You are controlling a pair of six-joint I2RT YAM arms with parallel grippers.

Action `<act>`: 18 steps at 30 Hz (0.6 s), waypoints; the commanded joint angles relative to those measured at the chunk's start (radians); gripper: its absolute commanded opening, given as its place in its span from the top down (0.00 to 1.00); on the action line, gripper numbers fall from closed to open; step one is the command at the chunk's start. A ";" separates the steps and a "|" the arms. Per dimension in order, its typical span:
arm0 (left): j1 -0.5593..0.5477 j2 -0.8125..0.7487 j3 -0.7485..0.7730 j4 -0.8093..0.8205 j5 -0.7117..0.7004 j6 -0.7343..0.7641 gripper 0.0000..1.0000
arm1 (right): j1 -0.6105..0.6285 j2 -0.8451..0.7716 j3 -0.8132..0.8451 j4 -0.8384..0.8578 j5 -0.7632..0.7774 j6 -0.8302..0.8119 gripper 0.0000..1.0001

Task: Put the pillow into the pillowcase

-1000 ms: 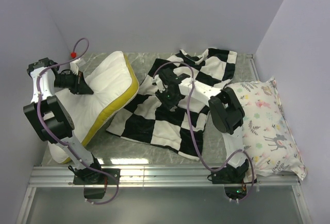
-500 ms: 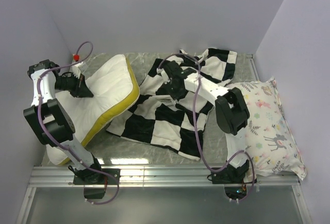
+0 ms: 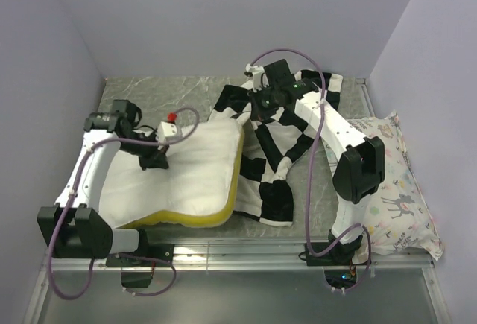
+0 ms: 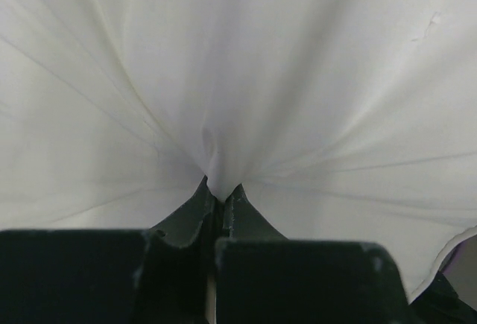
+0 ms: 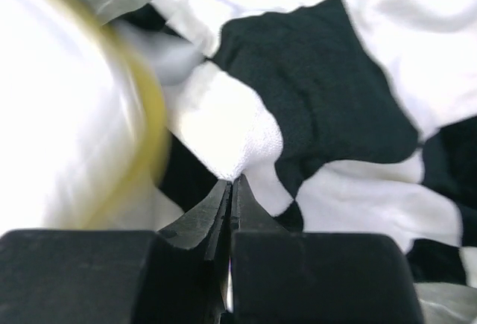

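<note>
The white pillow [image 3: 194, 179] with its yellow band [image 3: 232, 182] lies left of centre, its right edge against the pillowcase [image 3: 277, 153]. My left gripper [image 3: 154, 162] presses into the pillow's top and is shut on a pinch of its white cover [image 4: 216, 153]. The black-and-white checked pillowcase is bunched and drawn up at the back. There my right gripper [image 3: 259, 104] is shut on a white fold of it [image 5: 231, 141]. In the right wrist view the pillow's yellow edge [image 5: 145, 115] sits just left of the held fold.
A deer-and-plant print pillow [image 3: 391, 190] lies along the right wall. The marble tabletop [image 3: 149, 89] is boxed in by walls on the left, back and right. A metal rail [image 3: 238, 253] runs along the near edge by the arm bases.
My left arm has dragged the pillow right and laid it flatter, up against the pillowcase. My right gripper has shut on the pillowcase and pulled it up and back, bunching it.
</note>
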 commanded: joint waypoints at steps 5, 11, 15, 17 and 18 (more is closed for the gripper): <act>-0.276 -0.050 -0.124 0.079 0.004 -0.130 1.00 | -0.024 -0.009 0.034 0.032 -0.082 0.057 1.00; -0.338 0.021 -0.149 0.306 -0.031 -0.425 1.00 | -0.030 -0.021 0.019 0.023 -0.133 0.051 1.00; -0.263 0.111 -0.077 0.407 -0.042 -0.612 1.00 | -0.033 -0.063 -0.052 0.029 -0.128 0.019 1.00; -0.231 0.159 -0.036 0.470 -0.091 -0.698 1.00 | -0.033 -0.071 -0.076 0.023 -0.133 0.001 1.00; -0.226 0.177 -0.019 0.482 -0.128 -0.716 1.00 | -0.031 -0.071 -0.082 0.021 -0.141 -0.003 1.00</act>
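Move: My left hand already grips the white pillow near its middle. The lifted pillowcase edge lies about 15 cm ahead and 29 cm to its right, roughly level with it. The pillow's right edge is some 25 cm to the right and 8 cm lower. My right fingers hold that lifted case edge. From them the middle of the pillow's right edge is about 14 cm back, 5 cm left and 9 cm below, and the middle of the pillowcase about 6 cm back, 8 cm right and 14 cm lower. I keep my pinch on the pillow and swing my left hand right and down, about 7 cm and 6 cm, bringing the pillow's right side up to the case's raised edge. It draws back some 5 cm first, then curves forward again as the wrist tilts about 15 degrees. My right hand stays nearly still with shut fingers, holding the case edge up. ##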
